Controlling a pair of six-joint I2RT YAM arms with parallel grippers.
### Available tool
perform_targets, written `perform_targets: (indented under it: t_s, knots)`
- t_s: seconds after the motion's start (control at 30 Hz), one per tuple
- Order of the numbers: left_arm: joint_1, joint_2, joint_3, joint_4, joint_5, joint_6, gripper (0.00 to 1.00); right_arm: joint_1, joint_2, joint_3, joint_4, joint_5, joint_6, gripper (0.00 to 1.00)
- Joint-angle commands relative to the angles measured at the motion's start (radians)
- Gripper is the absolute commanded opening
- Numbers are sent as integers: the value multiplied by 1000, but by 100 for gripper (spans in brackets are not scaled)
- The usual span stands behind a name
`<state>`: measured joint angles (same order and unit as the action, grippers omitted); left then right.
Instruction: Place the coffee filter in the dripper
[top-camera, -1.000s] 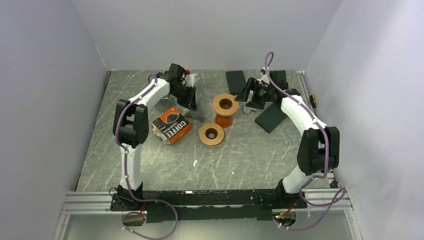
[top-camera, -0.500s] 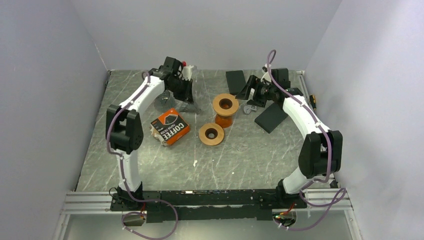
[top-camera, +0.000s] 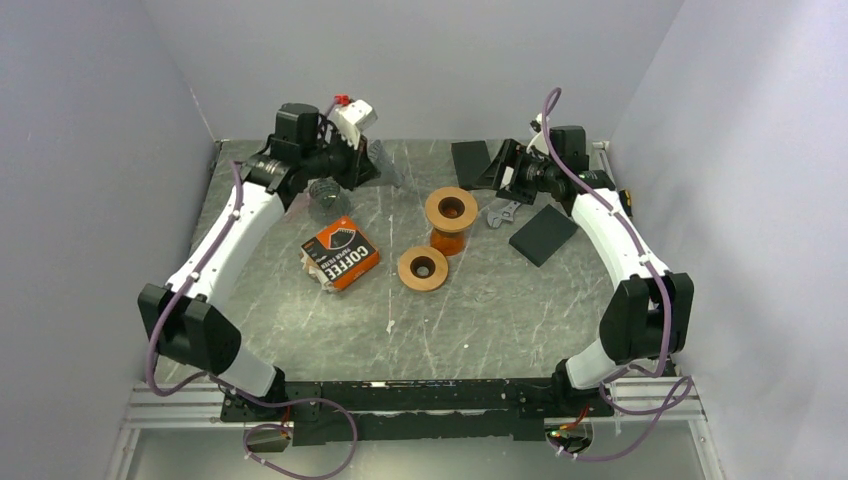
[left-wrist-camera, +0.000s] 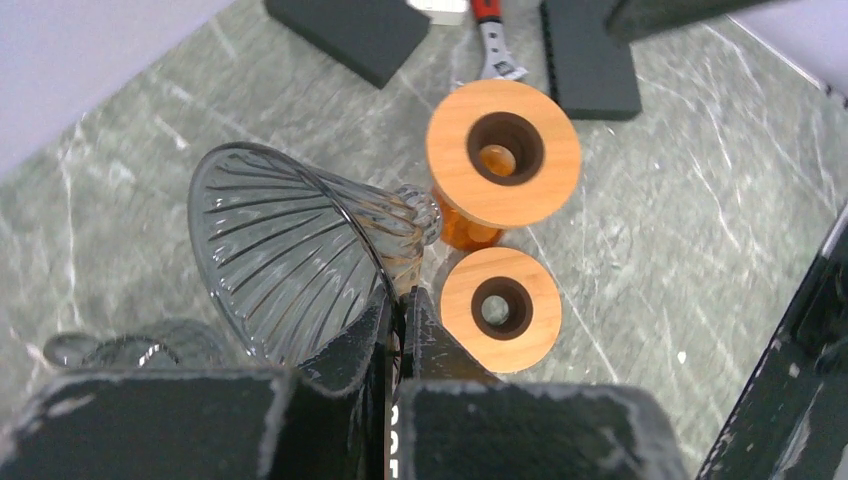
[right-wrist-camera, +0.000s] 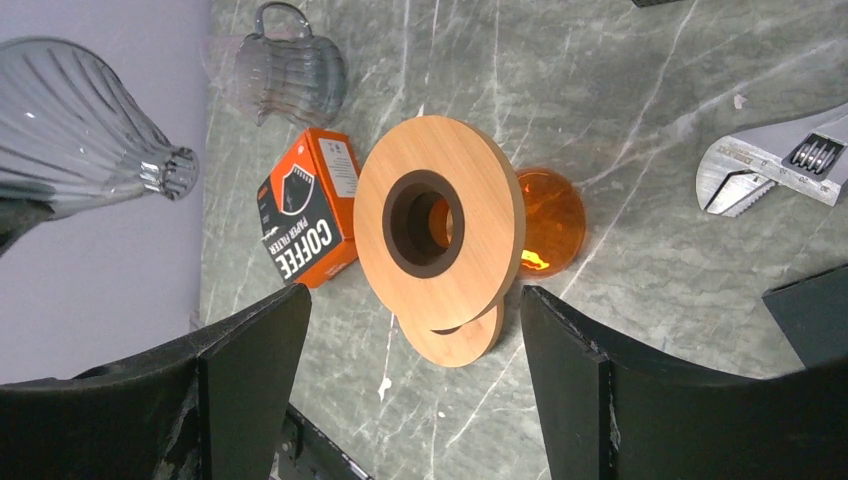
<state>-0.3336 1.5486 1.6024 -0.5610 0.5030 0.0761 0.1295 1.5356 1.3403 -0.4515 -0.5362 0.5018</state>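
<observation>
My left gripper (left-wrist-camera: 400, 300) is shut on the rim of a clear ribbed glass dripper (left-wrist-camera: 290, 260), which it holds tilted in the air above the far left of the table (top-camera: 300, 330). The top view shows the same dripper (top-camera: 385, 162) beside the left gripper (top-camera: 370, 165). No loose coffee filter is in view; an orange box printed COFFEE (top-camera: 342, 250) lies flat on the table. My right gripper (right-wrist-camera: 415, 300) is open and empty, hovering at the far right (top-camera: 503, 168), facing a wooden-topped orange stand (right-wrist-camera: 440, 225).
A second wooden ring (top-camera: 422, 268) lies in front of the stand (top-camera: 451, 210). A glass pitcher (top-camera: 323, 192) stands behind the box. A wrench (top-camera: 500, 213) and two black blocks (top-camera: 543, 235) (top-camera: 470, 160) lie at the far right.
The left arm has swung back and to the left and risen, its jaws closing on the dripper's rim and carrying it up. The right arm drew back slightly, still open.
</observation>
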Motion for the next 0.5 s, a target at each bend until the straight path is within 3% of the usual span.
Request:
perform_targets:
  t_s: [0.0, 0.13, 0.23, 0.47]
  knots:
    - [-4, -84, -114, 205, 206, 176, 0, -5, -44, 54, -9, -14, -3, 81]
    - [-7, -132, -191, 309, 284, 253, 0, -5, -46, 75, -28, -16, -11, 81]
    - [-30, -137, -194, 281, 313, 411, 0, -5, -47, 95, -43, -24, -16, 82]
    - [-181, -111, -136, 136, 85, 757, 0, -5, -39, 163, -76, -69, -29, 84]
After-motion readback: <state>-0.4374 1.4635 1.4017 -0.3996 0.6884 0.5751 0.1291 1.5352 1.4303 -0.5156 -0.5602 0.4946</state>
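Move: The wooden ring on the amber carafe, where the left hand's held dripper is headed, lies about 16 cm to that hand's right, 3 cm ahead and 17 cm below. From the same hand, the loose ring on the table is some 10 cm right and 7 cm back, and the filter box 9 cm left and 4 cm back, both nearly 30 cm down. From the open right hand, the carafe ring is roughly 7 cm left, 2 cm ahead and 9 cm below. Left hand carries the held dripper 6 cm back-right towards the carafe ring, swinging clockwise; right hand rises 3 cm. ##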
